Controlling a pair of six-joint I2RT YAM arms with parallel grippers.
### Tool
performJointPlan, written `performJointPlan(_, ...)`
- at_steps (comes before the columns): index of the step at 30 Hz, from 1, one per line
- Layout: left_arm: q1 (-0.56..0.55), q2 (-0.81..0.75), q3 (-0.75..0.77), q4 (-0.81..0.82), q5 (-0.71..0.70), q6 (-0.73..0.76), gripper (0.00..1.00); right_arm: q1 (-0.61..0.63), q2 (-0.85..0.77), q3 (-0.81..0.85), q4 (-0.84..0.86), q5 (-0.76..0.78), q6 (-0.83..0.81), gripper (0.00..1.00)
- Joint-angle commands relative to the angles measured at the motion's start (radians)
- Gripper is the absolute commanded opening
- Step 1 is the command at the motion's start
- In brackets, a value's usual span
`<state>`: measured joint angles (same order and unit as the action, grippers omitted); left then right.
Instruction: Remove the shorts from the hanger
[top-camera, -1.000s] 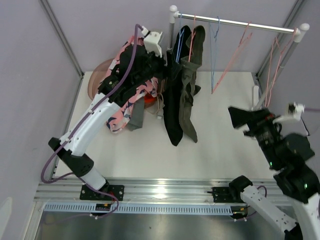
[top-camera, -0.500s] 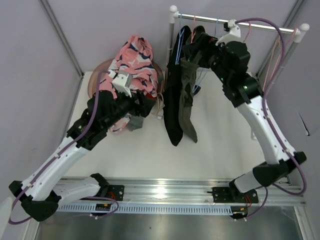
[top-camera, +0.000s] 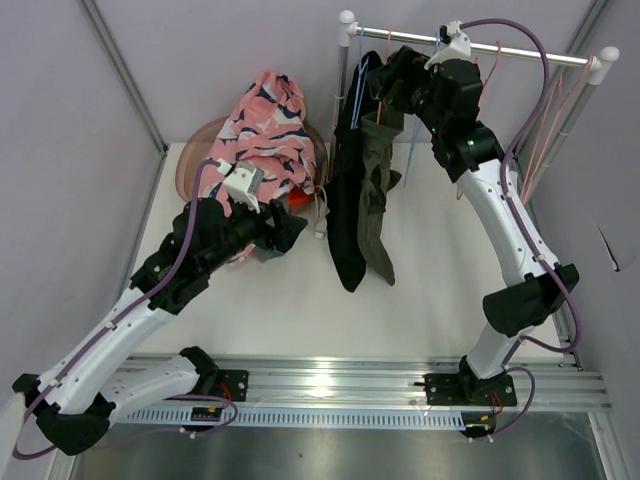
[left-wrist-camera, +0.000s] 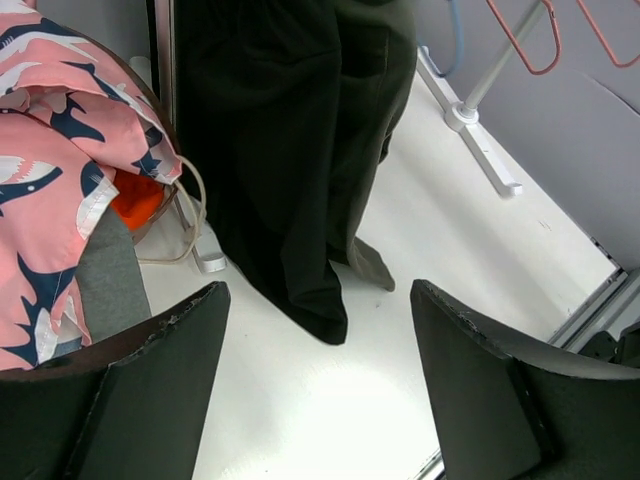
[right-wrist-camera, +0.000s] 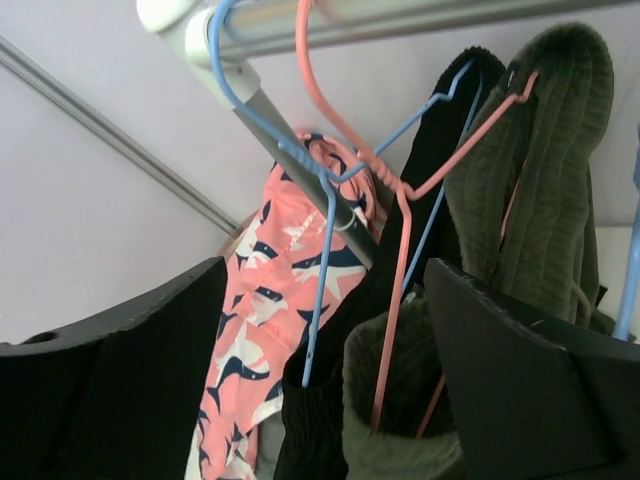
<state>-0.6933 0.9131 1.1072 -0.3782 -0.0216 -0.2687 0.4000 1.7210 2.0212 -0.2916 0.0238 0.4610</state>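
Black shorts (top-camera: 345, 200) and olive shorts (top-camera: 378, 190) hang from hangers on the rail (top-camera: 520, 50). Pink patterned shorts (top-camera: 270, 125) lie over the basket, with orange shorts (top-camera: 301, 199) beneath them. My left gripper (top-camera: 287, 228) is open and empty, high in front of the basket; its view shows the black shorts (left-wrist-camera: 260, 150), olive shorts (left-wrist-camera: 378, 90), pink shorts (left-wrist-camera: 50, 150) and orange shorts (left-wrist-camera: 135, 200). My right gripper (top-camera: 385, 75) is open at the hanger tops, its jaws either side of the blue hanger (right-wrist-camera: 320, 250), pink hanger (right-wrist-camera: 400, 250), black shorts (right-wrist-camera: 320, 430) and olive shorts (right-wrist-camera: 540, 180).
A round brownish basket (top-camera: 190, 150) stands at the back left. Empty pink and blue hangers (top-camera: 480, 90) hang further right on the rail. The rack's white foot (left-wrist-camera: 480, 140) runs along the right. A grey cloth (left-wrist-camera: 110, 280) hangs under the pink shorts.
My left arm has come down from the rack to in front of the basket, leaving the pink shorts there. My right arm has swung up from the low right to the hanger tops.
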Motion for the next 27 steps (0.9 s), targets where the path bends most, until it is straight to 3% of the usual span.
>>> performJointPlan(1,0.003,-0.01,-0.012,0.027,0.012,0.034,0.79,-0.012,0.034,0.044,0.071,-0.044,0.016,0.81)
performJointPlan(12,0.002,-0.008,-0.021,0.035,0.012,0.046,0.79,-0.026,0.092,0.014,0.103,-0.053,0.041,0.74)
performJointPlan(15,0.002,-0.008,-0.032,0.039,0.009,0.046,0.79,-0.026,0.106,0.017,0.109,-0.059,0.044,0.64)
performJointPlan(18,0.002,-0.006,-0.043,0.041,0.008,0.048,0.79,-0.03,0.118,0.017,0.112,-0.073,0.045,0.42)
performJointPlan(24,0.002,-0.006,-0.061,0.051,0.005,0.049,0.79,-0.035,0.117,0.013,0.111,-0.091,0.036,0.25)
performJointPlan(27,0.003,-0.005,-0.069,0.058,0.005,0.049,0.79,-0.041,0.112,0.011,0.103,-0.093,0.034,0.07)
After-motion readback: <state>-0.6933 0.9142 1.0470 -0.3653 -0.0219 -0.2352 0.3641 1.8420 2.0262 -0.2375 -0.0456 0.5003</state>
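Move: The pink hanger carrying the olive shorts is the target: its near arm lies about 4 cm ahead of the right fingertips, 1 cm left and 5 cm lower. The olive shorts' middle hangs some 22 cm below the fingertips, 3 cm ahead and level sideways; the blue hanger with the black shorts stands 4 cm left and 4 cm ahead. An empty blue hanger is 6 cm right, 2 cm ahead. From the left hand, the pink hanger is roughly 23 cm ahead, 16 cm right. The pink hanger's near arm, just under its neck, ends up pinched between the right fingertips. The right hand, about 5 cm above it, sinks and eases forward some 4 cm towards it, tipping slightly down, then closes from wide open to nearly shut. The left hand, open and empty, just sinks about 2.5 cm beside the basket. ##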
